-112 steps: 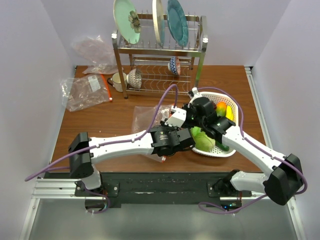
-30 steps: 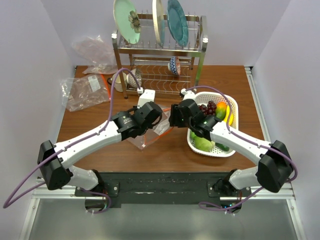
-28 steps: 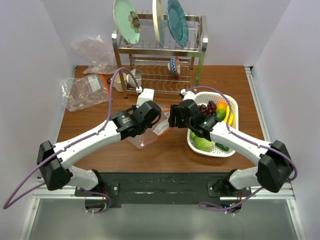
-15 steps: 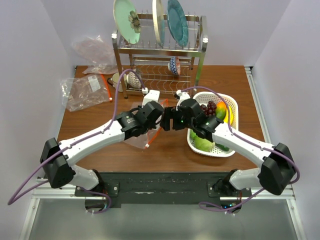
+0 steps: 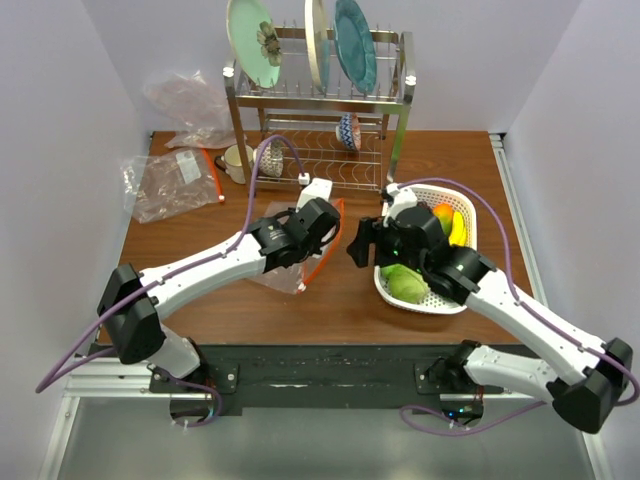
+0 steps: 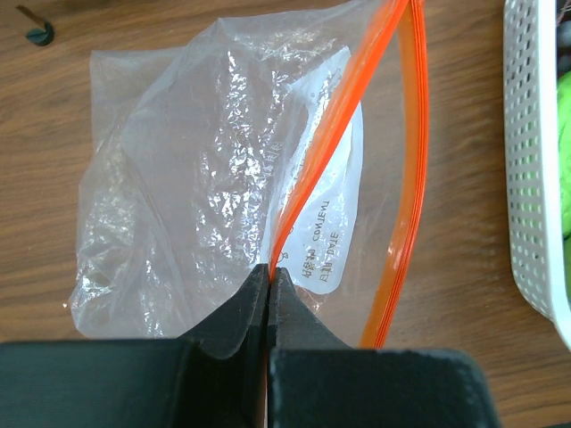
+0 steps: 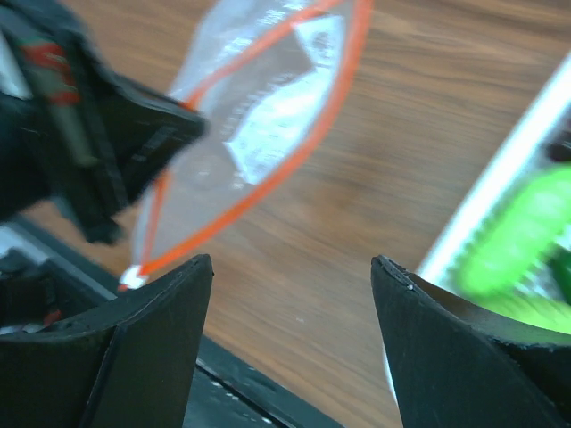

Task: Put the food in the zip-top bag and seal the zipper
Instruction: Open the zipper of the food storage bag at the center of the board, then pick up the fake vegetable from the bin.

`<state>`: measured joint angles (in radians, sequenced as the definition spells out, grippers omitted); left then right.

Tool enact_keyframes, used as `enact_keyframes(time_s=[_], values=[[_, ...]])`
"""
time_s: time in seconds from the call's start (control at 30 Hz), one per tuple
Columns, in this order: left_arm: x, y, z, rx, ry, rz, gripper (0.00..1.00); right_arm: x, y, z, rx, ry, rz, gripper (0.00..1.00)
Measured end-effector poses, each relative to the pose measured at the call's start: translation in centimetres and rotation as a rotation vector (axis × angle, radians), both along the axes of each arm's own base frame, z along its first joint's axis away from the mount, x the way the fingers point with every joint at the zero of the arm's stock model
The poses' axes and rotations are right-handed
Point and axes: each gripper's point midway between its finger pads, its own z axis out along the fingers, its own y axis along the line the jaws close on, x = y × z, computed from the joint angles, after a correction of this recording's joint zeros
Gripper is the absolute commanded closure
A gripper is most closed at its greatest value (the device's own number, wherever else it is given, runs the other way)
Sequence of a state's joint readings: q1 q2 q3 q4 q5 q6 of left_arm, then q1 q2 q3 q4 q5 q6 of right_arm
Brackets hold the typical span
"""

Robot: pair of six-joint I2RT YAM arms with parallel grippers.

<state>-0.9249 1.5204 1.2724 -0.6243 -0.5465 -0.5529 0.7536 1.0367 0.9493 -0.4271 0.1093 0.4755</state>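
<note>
The clear zip-top bag [image 5: 290, 268] lies on the wooden table, its mouth standing open toward the basket. My left gripper [image 5: 318, 235] is shut on one lip of the orange-red zipper [image 6: 332, 129]; the other lip [image 6: 397, 178] arcs free to the right. My right gripper [image 5: 355, 248] hovers open and empty between the bag mouth and the basket, with bare table between its fingers [image 7: 169, 303]. The food sits in the white mesh basket [image 5: 452, 300]: a green cabbage [image 5: 405, 284], an orange fruit [image 5: 441, 212] and a yellow banana [image 5: 458, 228]. The right arm covers part of the basket.
A metal dish rack [image 5: 318, 120] with plates and bowls stands at the back. Two other clear bags [image 5: 172, 180] lie at the far left, with a cup [image 5: 236, 160] beside the rack. The basket wall [image 6: 526, 178] is close to the bag's mouth.
My right gripper has let go of the bag mouth, opened and drawn back toward the basket. My left gripper has shifted toward the back of the table, still pinching the zipper lip.
</note>
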Motion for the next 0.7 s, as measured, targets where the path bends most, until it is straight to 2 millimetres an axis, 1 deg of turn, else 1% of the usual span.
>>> enact_keyframes(time_s=[0.07, 0.1, 0.2, 0.23, 0.27, 0.37, 0.43, 0.57, 0.7], values=[[0.0, -0.3, 0.1, -0.010, -0.001, -0.008, 1.00, -0.3, -1.8, -0.3, -0.043, 0.007, -0.061, 0.20], [0.0, -0.4, 0.1, -0.011, 0.000, -0.015, 1.00, -0.5, -3.2, -0.8, -0.081, 0.018, -0.111, 0.18], [0.0, -0.7, 0.2, -0.021, 0.000, -0.032, 1.00, -1.1, -6.2, -2.2, -0.178, 0.058, -0.213, 0.08], [0.0, -0.9, 0.2, -0.025, 0.000, -0.036, 1.00, -1.3, -7.2, -2.6, -0.208, 0.071, -0.245, 0.03], [0.1, -1.1, 0.3, -0.032, -0.002, -0.043, 1.00, -1.6, -8.0, -3.0, -0.235, 0.083, -0.273, 0.01], [0.1, -1.4, 0.4, -0.042, -0.003, -0.055, 1.00, -2.2, -10.1, -4.0, -0.297, 0.104, -0.343, 0.01], [0.1, -1.6, 0.4, -0.044, -0.002, -0.069, 1.00, -2.5, -11.1, -4.5, -0.327, 0.119, -0.376, 0.01], [0.0, -1.9, 0.4, -0.050, -0.002, -0.088, 1.00, -2.4, -12.2, -6.1, -0.376, 0.160, -0.414, 0.01], [-0.2, -2.0, 0.4, -0.063, -0.002, -0.105, 1.00, -2.0, -13.4, -8.8, -0.408, 0.249, -0.452, 0.01]])
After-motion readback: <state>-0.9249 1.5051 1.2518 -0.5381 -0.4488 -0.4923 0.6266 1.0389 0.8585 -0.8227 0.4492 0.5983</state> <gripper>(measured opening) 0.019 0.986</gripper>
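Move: The cabbage in the basket lies about 14 cm to the right of the empty right hand, nearly level with it fore and aft and some 16 cm lower. The light green gourd is about 8 cm farther out and 4 cm left of the cabbage, the dark cucumber about 6 cm right of it and 3 cm farther out. The bag's mouth is roughly 8 cm left of this hand. From the left hand the cabbage is about 21 cm right and 5 cm back. Still pinching the bag's orange zipper edge, the left hand carries it about 2 cm right. The right hand, touching nothing, swings away from the bag to its right and down, about 13 cm across and 9 cm lower, towards the cabbage; its wrist turns clockwise, the fingers tip more steeply down, and they spread from mostly to fully open. ##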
